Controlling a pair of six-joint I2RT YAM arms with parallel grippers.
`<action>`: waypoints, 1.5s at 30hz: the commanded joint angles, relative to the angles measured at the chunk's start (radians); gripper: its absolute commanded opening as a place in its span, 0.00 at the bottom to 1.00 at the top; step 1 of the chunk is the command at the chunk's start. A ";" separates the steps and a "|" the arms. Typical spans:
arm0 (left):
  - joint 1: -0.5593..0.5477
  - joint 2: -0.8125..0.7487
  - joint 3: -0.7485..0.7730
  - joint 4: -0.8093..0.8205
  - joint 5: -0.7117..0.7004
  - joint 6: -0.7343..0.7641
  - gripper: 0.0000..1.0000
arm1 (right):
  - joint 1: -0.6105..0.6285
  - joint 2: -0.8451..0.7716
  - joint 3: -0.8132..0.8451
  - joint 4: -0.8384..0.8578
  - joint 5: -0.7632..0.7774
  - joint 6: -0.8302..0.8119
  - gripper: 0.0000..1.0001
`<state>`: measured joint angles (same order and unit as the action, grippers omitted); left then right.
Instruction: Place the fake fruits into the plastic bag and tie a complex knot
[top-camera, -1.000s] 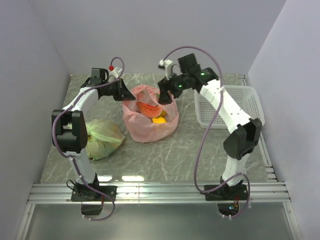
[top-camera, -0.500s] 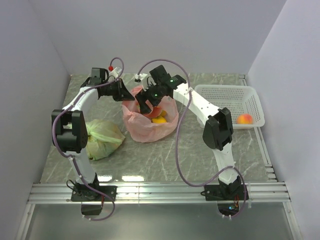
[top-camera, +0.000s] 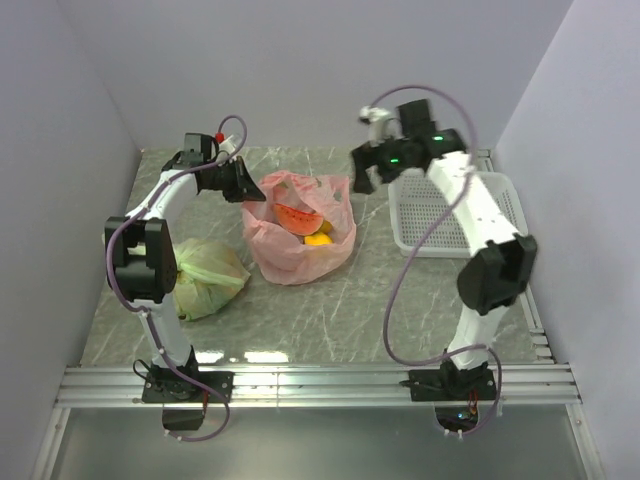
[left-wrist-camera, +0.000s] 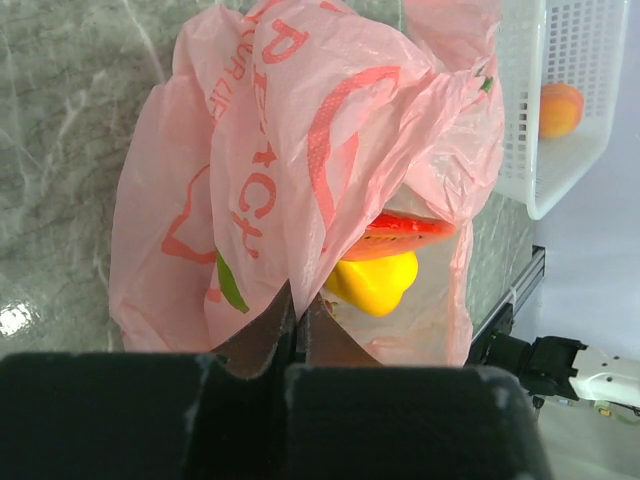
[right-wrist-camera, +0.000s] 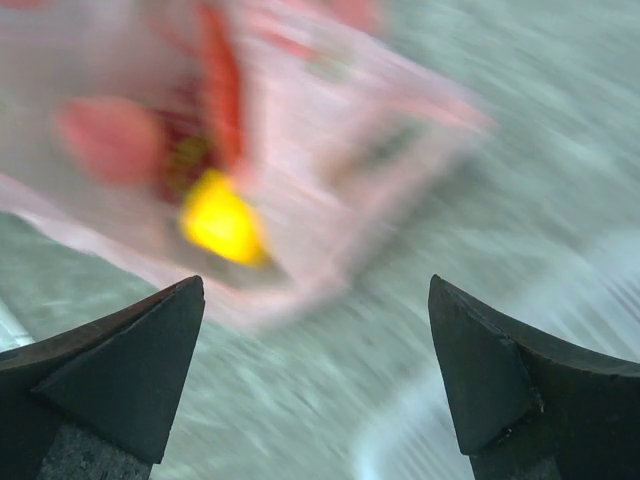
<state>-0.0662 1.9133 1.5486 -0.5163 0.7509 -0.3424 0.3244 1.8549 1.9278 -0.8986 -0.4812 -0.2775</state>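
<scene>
The pink plastic bag stands mid-table with its mouth open; no knot is in view. Inside lie fake fruits: a red slice and a yellow-orange one. The left wrist view shows the same yellow fruit under the red slice. My left gripper is shut on the bag's left rim, the film pinched between its fingertips. My right gripper hangs open and empty above the gap between bag and basket. Its blurred view shows the bag.
A white basket sits at the right; a peach-coloured fruit lies in it. A tied pale green bag rests left of the pink bag beside my left arm. Walls close in on three sides.
My right gripper dipped into the bag's mouth, then pulled back up and to the right toward the basket, opening wide. My left gripper kept hold of the rim.
</scene>
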 joint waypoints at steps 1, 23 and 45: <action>-0.010 -0.020 0.031 -0.008 -0.024 0.013 0.01 | -0.140 -0.095 -0.073 -0.117 0.093 -0.100 0.98; -0.043 0.021 0.088 -0.020 0.019 0.072 0.00 | -0.573 0.070 -0.170 -0.115 0.615 -0.232 0.95; -0.043 0.024 0.090 -0.042 0.022 0.095 0.01 | -0.628 0.188 -0.302 -0.031 0.641 -0.227 0.96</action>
<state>-0.1070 1.9396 1.5993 -0.5476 0.7620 -0.2737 -0.2993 2.0186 1.6333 -0.9737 0.1379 -0.5072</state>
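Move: Off to the right hand's right lies the peach, the last fruit in the white basket: about 38 cm right, 5 cm back and some 21 cm lower. The basket's middle is roughly 30 cm right and 3 cm ahead; the pink bag, filled with fruit, sits about 19 cm to the hand's left, 2 cm back and 20 cm below. From the left hand, pinching the bag's rim, the peach is some 68 cm right, 8 cm back and 12 cm below. Swinging fast away from the bag and over to the basket, the open right hand travels about 38 cm right, then mostly sinks, some 18 cm lower in all and a little back, towards the peach. Its wrist turns clockwise and tips until the wide-open fingers point nearly straight down. The left hand keeps its pinch on the bag's rim, easing about 2 cm right. ##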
